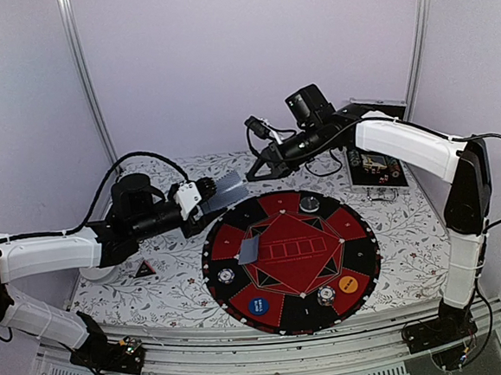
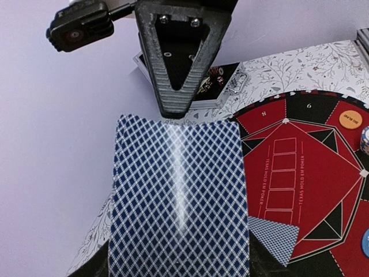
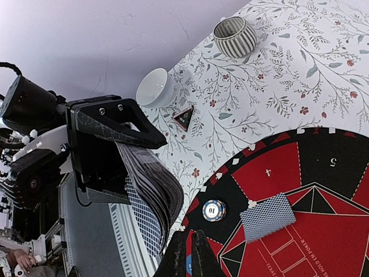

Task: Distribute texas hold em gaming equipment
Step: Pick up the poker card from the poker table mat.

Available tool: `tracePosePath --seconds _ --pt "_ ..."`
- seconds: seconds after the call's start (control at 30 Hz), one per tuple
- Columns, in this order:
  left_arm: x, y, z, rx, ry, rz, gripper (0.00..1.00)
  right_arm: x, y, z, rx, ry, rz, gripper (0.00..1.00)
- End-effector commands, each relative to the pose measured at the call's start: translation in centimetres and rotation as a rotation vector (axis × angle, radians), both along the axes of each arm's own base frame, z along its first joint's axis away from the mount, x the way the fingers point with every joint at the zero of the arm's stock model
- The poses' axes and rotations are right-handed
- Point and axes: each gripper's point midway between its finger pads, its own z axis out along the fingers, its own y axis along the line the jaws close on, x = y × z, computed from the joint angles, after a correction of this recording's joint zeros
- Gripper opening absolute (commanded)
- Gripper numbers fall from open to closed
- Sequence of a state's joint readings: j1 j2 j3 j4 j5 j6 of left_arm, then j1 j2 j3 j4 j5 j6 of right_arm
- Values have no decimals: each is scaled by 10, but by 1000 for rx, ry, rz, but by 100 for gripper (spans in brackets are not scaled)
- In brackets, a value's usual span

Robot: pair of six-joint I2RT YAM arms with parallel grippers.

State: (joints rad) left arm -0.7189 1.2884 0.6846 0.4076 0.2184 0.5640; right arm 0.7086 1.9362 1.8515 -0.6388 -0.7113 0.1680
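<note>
My left gripper (image 1: 212,196) is shut on a deck of playing cards (image 2: 179,196) with blue diamond backs, held above the left rim of the round poker mat (image 1: 360,257). My right gripper (image 3: 192,243) is shut, its tips right beside the deck's (image 3: 153,190) far edge; no card shows between them. One card (image 1: 248,249) lies face down on the mat. Striped chips (image 1: 227,276) (image 1: 327,295) (image 1: 309,203) sit around the mat. The blue disc (image 1: 257,306) and the orange disc (image 1: 348,283) rest near its front.
A black silver-edged case (image 1: 375,169) lies at the back right. On the flowered cloth to the left stand a ribbed grey cup (image 3: 235,36), a white bowl (image 3: 155,88) and a small black triangular piece (image 1: 144,268).
</note>
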Motion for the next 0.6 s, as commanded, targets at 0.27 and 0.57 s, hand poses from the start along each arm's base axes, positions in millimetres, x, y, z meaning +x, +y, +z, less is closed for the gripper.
tracePosePath --seconds 0.27,0.57 --pt "4 8 27 -55 -34 47 56 16 -55 -14 -129 -83 -184 28" --pt "1 30 20 -44 34 142 56 30 -44 -134 -357 76 -314 43"
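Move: The single poker card on the mat, still tilted on landing, lies about 4 cm back, 3 cm left and some 25 cm below the right gripper. The deck in the left gripper is roughly 6 cm left of the right fingertips and 2 cm back, level with them. From the card, the white-and-blue chip stack is 8 cm left and 8 cm back, the clear disc 19 cm right and 14 cm forward. From the left gripper, the card lies 6 cm right, 1 cm back, 22 cm below. Draw the right gripper away from the held deck, about 5 cm to the right, then drop it some 7 cm towards the mat while easing 3 cm forward. Tip the fingers further down and swing them clockwise, about 15 degrees each, opening them from almost shut to under half. Keep the deck gripped in the left hand, shifting it a couple of centimetres left and up. ##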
